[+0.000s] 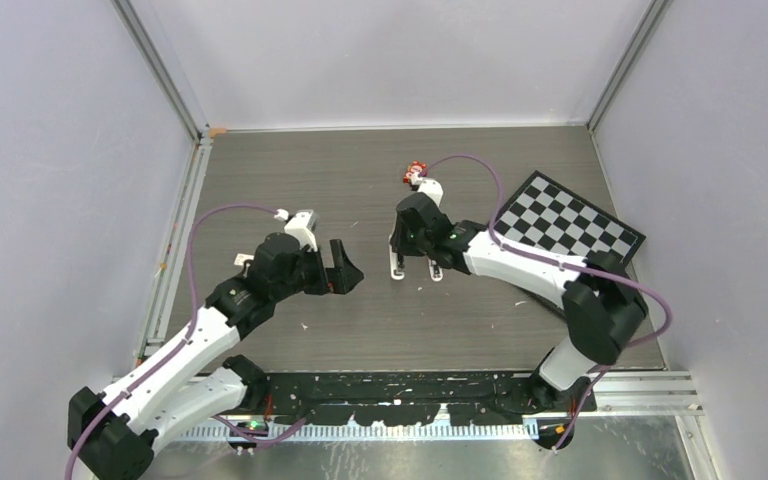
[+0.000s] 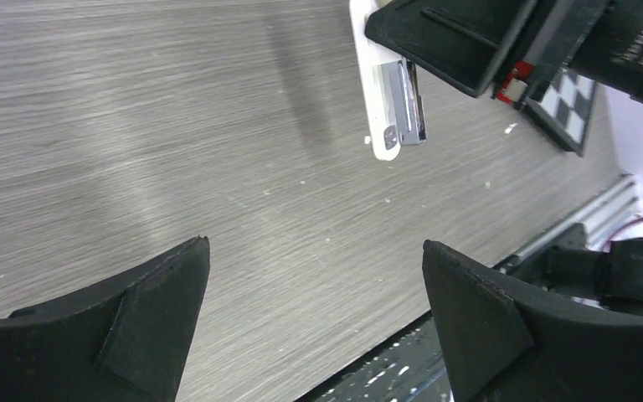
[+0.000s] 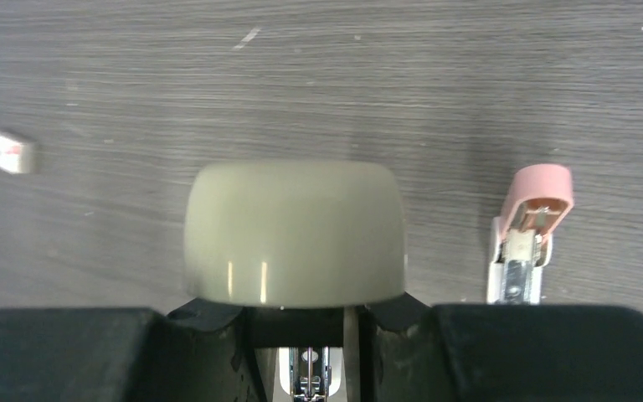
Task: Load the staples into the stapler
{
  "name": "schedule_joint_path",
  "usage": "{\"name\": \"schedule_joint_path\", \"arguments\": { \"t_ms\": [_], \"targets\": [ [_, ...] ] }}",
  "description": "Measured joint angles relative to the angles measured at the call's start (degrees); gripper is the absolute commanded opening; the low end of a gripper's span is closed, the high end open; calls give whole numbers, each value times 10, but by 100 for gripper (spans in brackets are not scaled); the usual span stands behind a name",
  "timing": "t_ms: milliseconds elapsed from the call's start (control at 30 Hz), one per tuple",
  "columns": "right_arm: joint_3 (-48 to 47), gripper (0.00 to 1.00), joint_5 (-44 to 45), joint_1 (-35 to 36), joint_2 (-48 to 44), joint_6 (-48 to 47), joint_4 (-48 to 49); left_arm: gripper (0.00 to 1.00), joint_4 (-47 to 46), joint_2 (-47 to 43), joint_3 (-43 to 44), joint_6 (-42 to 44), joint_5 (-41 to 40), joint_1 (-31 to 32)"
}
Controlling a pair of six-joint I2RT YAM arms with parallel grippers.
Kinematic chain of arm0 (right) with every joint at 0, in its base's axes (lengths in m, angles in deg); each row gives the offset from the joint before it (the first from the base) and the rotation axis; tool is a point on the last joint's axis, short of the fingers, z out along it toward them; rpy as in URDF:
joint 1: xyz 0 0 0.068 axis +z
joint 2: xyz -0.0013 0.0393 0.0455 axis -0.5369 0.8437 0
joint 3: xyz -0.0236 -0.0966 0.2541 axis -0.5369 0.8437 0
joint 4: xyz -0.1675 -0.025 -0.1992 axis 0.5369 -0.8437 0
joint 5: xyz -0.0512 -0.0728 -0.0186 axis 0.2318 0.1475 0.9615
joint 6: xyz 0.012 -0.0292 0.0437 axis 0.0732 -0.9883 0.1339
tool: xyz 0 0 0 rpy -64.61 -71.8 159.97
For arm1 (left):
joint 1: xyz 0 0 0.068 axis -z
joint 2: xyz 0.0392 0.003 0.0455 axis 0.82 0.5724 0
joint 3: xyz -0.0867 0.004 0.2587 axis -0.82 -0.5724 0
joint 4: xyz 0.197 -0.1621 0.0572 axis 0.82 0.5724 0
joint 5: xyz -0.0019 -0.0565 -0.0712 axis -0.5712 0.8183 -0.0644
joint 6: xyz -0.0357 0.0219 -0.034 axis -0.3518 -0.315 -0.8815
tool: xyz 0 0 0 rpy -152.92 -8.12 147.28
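In the right wrist view the stapler [image 3: 293,234] fills the middle, its olive-grey lid raised toward the camera. Its pale metal channel [image 3: 306,373] shows below, between the black fingers. My right gripper [image 3: 301,327] is shut on the stapler's sides. From above, the right gripper [image 1: 415,250] points down at mid-table, with pale ends sticking out under it. My left gripper [image 1: 347,268] hangs open and empty just to its left. In the left wrist view the left gripper [image 2: 316,243] is wide open over bare table. The staples are out of view.
A pink-and-white piece [image 3: 526,239] lies on the table right of the stapler. A small white-and-red box [image 3: 4,151] lies far left. A red packet [image 1: 415,172] sits behind the right gripper. A checkerboard [image 1: 570,218] lies at the right. Metal rails run along the near edge [image 1: 440,385].
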Motion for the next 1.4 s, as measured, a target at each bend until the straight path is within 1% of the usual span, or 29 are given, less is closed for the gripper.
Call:
{"name": "schedule_joint_path", "arguments": {
  "t_ms": [167, 333, 567, 667, 767, 933, 1033, 1233, 1267, 1400],
  "targets": [
    [-46, 27, 25, -6, 80, -23, -41, 100, 59, -7, 18, 32, -54, 0],
    [-93, 27, 46, -3, 147, -32, -54, 100, 115, -20, 30, 57, -113, 0],
    [-121, 29, 66, 6, 208, -36, -77, 100, 147, -54, 31, 62, -165, 0],
    [-127, 32, 72, 12, 223, -34, -84, 100, 155, -57, 31, 61, -181, 0],
    [-127, 39, 80, 15, 225, -28, -89, 100, 163, -56, 31, 59, -196, 0],
    [-134, 59, 92, 16, 225, -20, -100, 100, 175, -51, 31, 54, -222, 0],
    [-135, 68, 93, 16, 225, -14, -101, 100, 184, -49, 31, 44, -237, 0],
    [-131, 97, 81, 16, 202, -14, -116, 100, 203, -48, 33, 13, -276, 0],
    [-126, 99, 77, 16, 184, -15, -118, 100, 209, -45, 35, 1, -289, 0],
    [-96, 100, 62, 16, 95, -21, -117, 100, 237, -22, 54, -41, -340, -2]
  ]
}}
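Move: The right hand, still gripping the open green stapler, has its set-down spot almost directly below, some 11 cm down and 1 cm ahead. The pink stapler stands about 9 cm right of the right hand and 2 cm nearer the robot; the red packet is about 20 cm ahead and 4 cm right, both about 11 cm down. From the empty left hand, that spot is about 9 cm ahead, 11 cm right and 15 cm down; a small white box lies roughly 8 cm ahead, 24 cm left. Down about 10 cm and slightly forward, the right hand carries the green stapler to the table left of the pink one, its left side dipping some 20 degrees; there the fingers open wide, letting go, and it rises back about 6.5 cm. The empty left hand, still open, withdraws 12 cm left, turning counter-clockwise with its left side rising. ##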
